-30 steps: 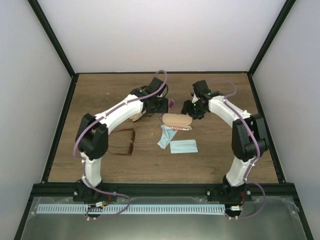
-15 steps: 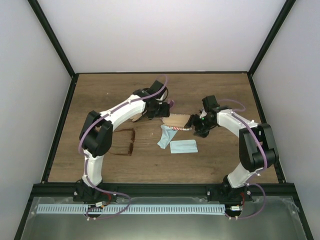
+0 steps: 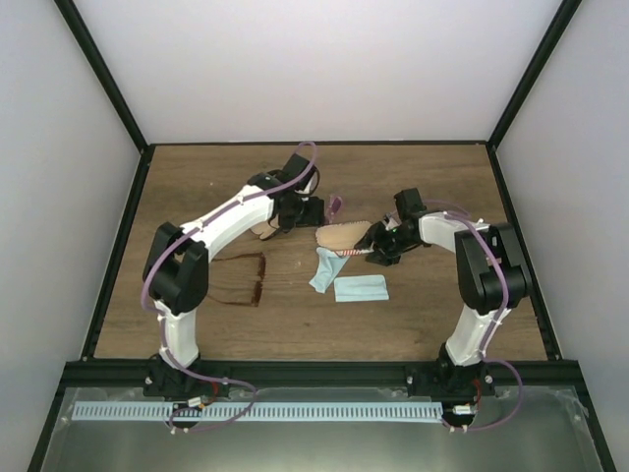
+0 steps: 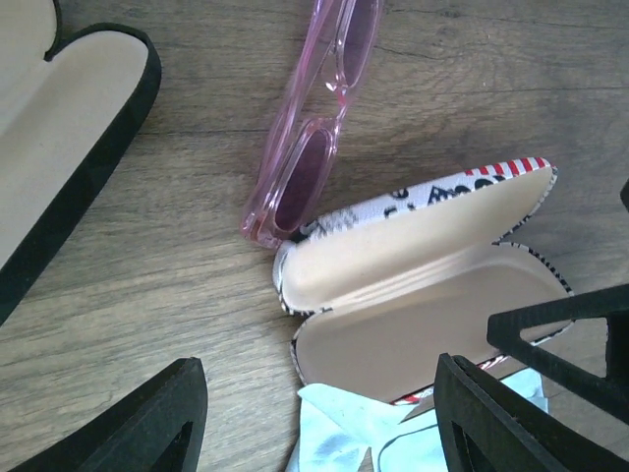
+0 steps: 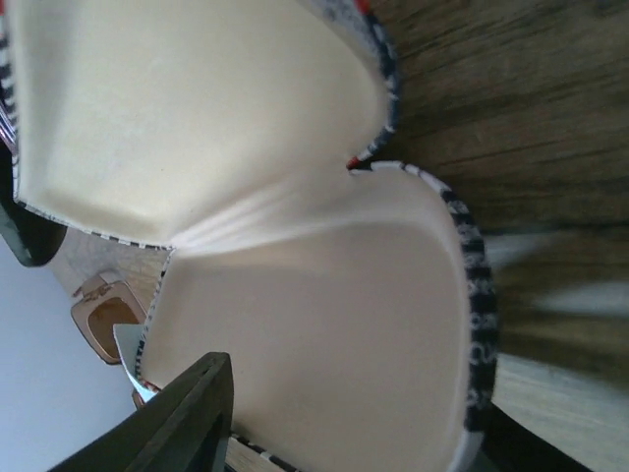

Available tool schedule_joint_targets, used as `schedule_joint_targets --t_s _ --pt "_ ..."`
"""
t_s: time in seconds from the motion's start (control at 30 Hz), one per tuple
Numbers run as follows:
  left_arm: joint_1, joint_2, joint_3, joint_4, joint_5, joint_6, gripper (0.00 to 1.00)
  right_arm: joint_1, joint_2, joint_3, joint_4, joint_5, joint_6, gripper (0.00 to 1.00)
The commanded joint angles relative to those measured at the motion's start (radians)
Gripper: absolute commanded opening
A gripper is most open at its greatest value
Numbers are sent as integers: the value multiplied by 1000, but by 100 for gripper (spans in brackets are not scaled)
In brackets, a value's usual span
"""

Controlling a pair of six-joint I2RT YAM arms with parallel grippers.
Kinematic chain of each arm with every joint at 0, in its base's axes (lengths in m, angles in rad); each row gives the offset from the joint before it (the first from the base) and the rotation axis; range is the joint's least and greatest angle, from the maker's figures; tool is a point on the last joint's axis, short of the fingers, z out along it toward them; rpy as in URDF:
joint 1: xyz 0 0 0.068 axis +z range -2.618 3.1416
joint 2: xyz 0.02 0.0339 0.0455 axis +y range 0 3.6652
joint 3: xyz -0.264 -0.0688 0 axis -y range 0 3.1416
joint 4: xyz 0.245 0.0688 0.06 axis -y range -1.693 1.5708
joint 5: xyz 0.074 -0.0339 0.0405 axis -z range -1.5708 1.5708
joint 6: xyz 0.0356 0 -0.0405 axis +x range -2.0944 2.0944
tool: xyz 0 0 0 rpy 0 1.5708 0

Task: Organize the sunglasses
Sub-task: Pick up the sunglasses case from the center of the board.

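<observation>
The sunglasses (image 3: 242,280), dark reddish-brown with amber lenses, lie flat on the table at the left, away from both grippers. The red-and-white striped case (image 3: 344,236) lies open in the middle, and its cream lining (image 4: 423,295) shows. My left gripper (image 3: 307,211) hovers open just left of and behind the case, and its fingers (image 4: 147,423) hold nothing. My right gripper (image 3: 381,248) is at the case's right end. The lower shell (image 5: 324,344) fills the span between its two fingers, which grip it.
Pink sunglasses (image 4: 314,147) lie just behind the open case. A black case with tan lining (image 4: 69,128) lies open under the left arm. Two light blue cloths (image 3: 324,267) (image 3: 361,288) lie in front of the striped case.
The striped case stayed open. My left gripper widened and drew back from it. My right gripper came down and forward to the case's right end.
</observation>
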Motion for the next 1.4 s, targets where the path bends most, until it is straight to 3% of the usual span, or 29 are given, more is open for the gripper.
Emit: schedule_joint_targets --t_s 0.0,0.27,0.6,0.73,0.9,1.07,1.37 --pt "5 -37 -6 -10 -20 23 66 -19 24 -5 77 -65 39 44" --pt "5 -55 -23 17 8 41 66 -41 -31 -22 133 -66 106 2" --pt "-3 -238 -217 198 128 82 67 -133 -110 -13 181 -143 195 1" --pt "-64 -286 -274 211 194 155 67 -212 -171 -12 165 -127 216 1" --pt "-142 -190 -293 211 192 150 56 -334 -260 -12 157 -92 246 1" --pt "-159 -63 -201 217 242 153 25 -423 -310 25 100 -85 206 1" --pt "-167 183 -58 175 217 206 23 -435 -338 6 63 -105 157 1"
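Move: The open sunglasses case has its middle about 8 cm left of my right hand, 2 cm ahead and 2 cm lower, with its right end between my fingers; the pink sunglasses lie 11 cm left and 9 ahead. The crumpled blue cloth is some 10 cm back, 6 right and 11 below my left hand; from that hand the case is about 10 cm right and 2 back, the folded cloth 14 back and 14 right. I shut my right fingers on the case's right end wall, then lift it about 12 cm while carrying it some 15 cm right and a bit forward, turning the wrist clockwise. Meanwhile my left hand goes back and right, rising over 4 cm before sinking towards the far end of the crumpled cloth, its fingers narrowing without shutting fully. ##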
